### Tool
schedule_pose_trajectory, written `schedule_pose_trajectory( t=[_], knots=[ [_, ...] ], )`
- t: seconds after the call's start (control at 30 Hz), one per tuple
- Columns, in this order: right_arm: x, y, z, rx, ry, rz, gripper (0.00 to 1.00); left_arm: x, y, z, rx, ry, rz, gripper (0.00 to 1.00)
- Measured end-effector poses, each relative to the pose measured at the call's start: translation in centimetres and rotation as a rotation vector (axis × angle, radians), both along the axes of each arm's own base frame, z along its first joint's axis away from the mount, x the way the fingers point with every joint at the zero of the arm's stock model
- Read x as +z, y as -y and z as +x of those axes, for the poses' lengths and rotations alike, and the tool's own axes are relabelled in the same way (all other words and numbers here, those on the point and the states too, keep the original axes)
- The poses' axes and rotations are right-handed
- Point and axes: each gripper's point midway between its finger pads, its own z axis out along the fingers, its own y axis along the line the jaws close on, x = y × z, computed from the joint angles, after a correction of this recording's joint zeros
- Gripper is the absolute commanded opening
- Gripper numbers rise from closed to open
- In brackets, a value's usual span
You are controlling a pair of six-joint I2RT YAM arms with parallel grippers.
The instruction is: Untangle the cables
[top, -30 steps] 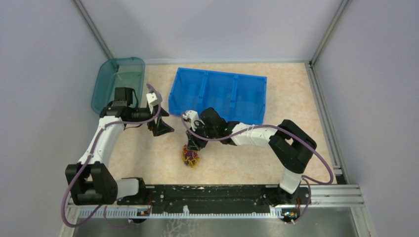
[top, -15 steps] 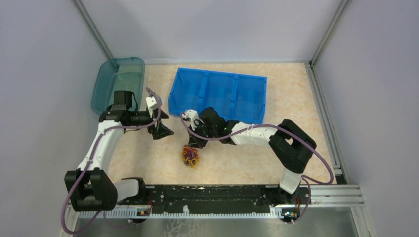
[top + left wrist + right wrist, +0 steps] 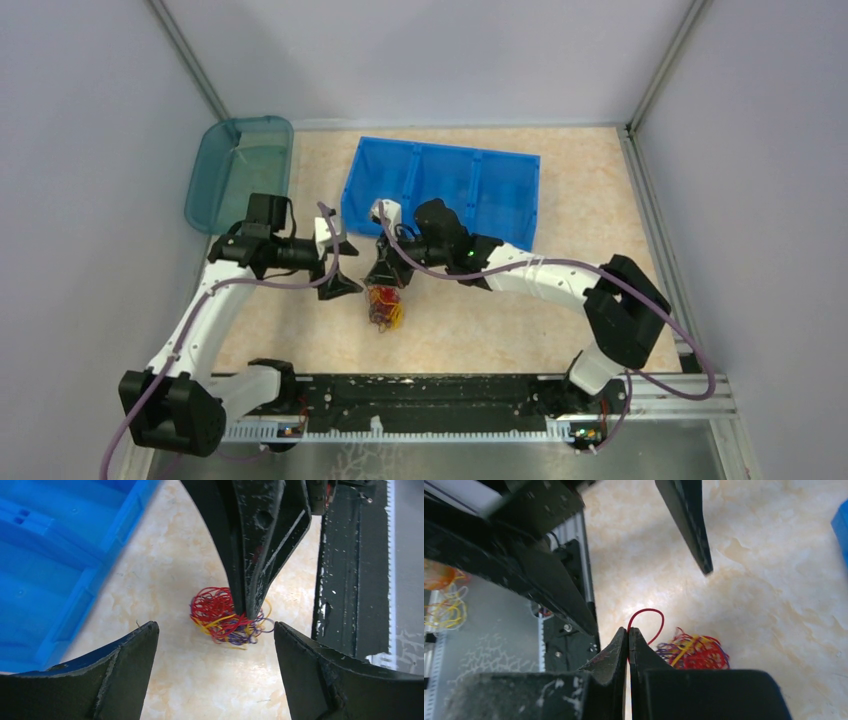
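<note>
The cables (image 3: 385, 307) are one small tangled ball of red, yellow and purple wire on the table, just in front of the blue bin. My right gripper (image 3: 384, 277) stands over the ball, shut on a red loop (image 3: 647, 616) that sticks out past its tips (image 3: 628, 630). The rest of the ball (image 3: 694, 653) lies right beside those fingers. My left gripper (image 3: 340, 278) is open just left of the ball. In the left wrist view the cables (image 3: 220, 614) show between and beyond its wide fingers (image 3: 125, 670), with the right gripper's fingers (image 3: 255, 555) coming down onto them.
A blue three-compartment bin (image 3: 440, 190) stands behind the ball and a teal tub (image 3: 240, 160) at the back left. The black rail (image 3: 440, 390) runs along the near edge. A few loose yellow and orange wires (image 3: 446, 611) lie on the grey strip beyond the rail.
The right gripper has shut on the cables and risen. The left arm has swung right, close to the ball, still open.
</note>
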Motion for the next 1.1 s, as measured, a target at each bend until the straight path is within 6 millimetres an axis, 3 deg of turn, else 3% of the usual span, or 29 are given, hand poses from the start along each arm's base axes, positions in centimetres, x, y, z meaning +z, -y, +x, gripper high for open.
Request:
schedule_pose_trajectory(
  t=[0.23, 0.53, 0.73, 0.87, 0.93, 1.03, 1.1],
  knots=[
    [3.2, -0.2, -1.4, 0.049, -0.025, 0.089, 0.0, -0.6, 0.5, -2.0, -0.059, -0.023, 0.043, 0.81],
    [6.7, -0.4, -2.4, 0.085, -0.028, 0.192, 0.0, 1.0, 1.2, -3.3, -0.125, 0.046, 0.054, 0.5],
    [7.3, -0.5, -2.6, 0.093, -0.042, 0.218, 0.0, 1.1, 1.3, -3.7, -0.133, 0.036, 0.052, 0.09],
    [7.9, -0.4, -2.7, 0.087, -0.047, 0.244, 0.0, 1.7, 1.4, -3.9, -0.115, 0.038, 0.041, 0.06],
    [8.3, -0.1, -2.8, 0.078, -0.042, 0.261, 0.2, 2.5, 1.4, -3.8, -0.09, 0.056, 0.025, 0.05],
    [8.8, 0.7, -2.9, 0.04, -0.035, 0.295, 0.64, 4.0, 1.5, -3.5, -0.045, 0.103, -0.007, 0.05],
    [9.1, 1.5, -2.7, 0.0, -0.025, 0.322, 0.73, 5.2, 1.5, -3.3, -0.01, 0.133, -0.034, 0.05]
  ],
)
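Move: The right hand already pinches a red strand; the cable bundle it trails from lies about 8 cm below, roughly 2 cm back and 2 cm to the right. From the open left hand the bundle is some 5 cm right, 3 cm back and 9 cm below. The blue bin's middle stands about 21 cm ahead and 17 cm right of the left hand; the green bin is some 26 cm ahead and 27 cm to the left. Upward goes the right hand, about 9 cm and some 3 cm back, drawing the pinched red strand up from the bundle as its fingers tilt up nearly 20 degrees. Meanwhile the left hand draws back about 4 cm and a little to the right, shuts from nearly wide open on the strand, then lifts about 4 cm; the right fingers at last open and let the strand go. ##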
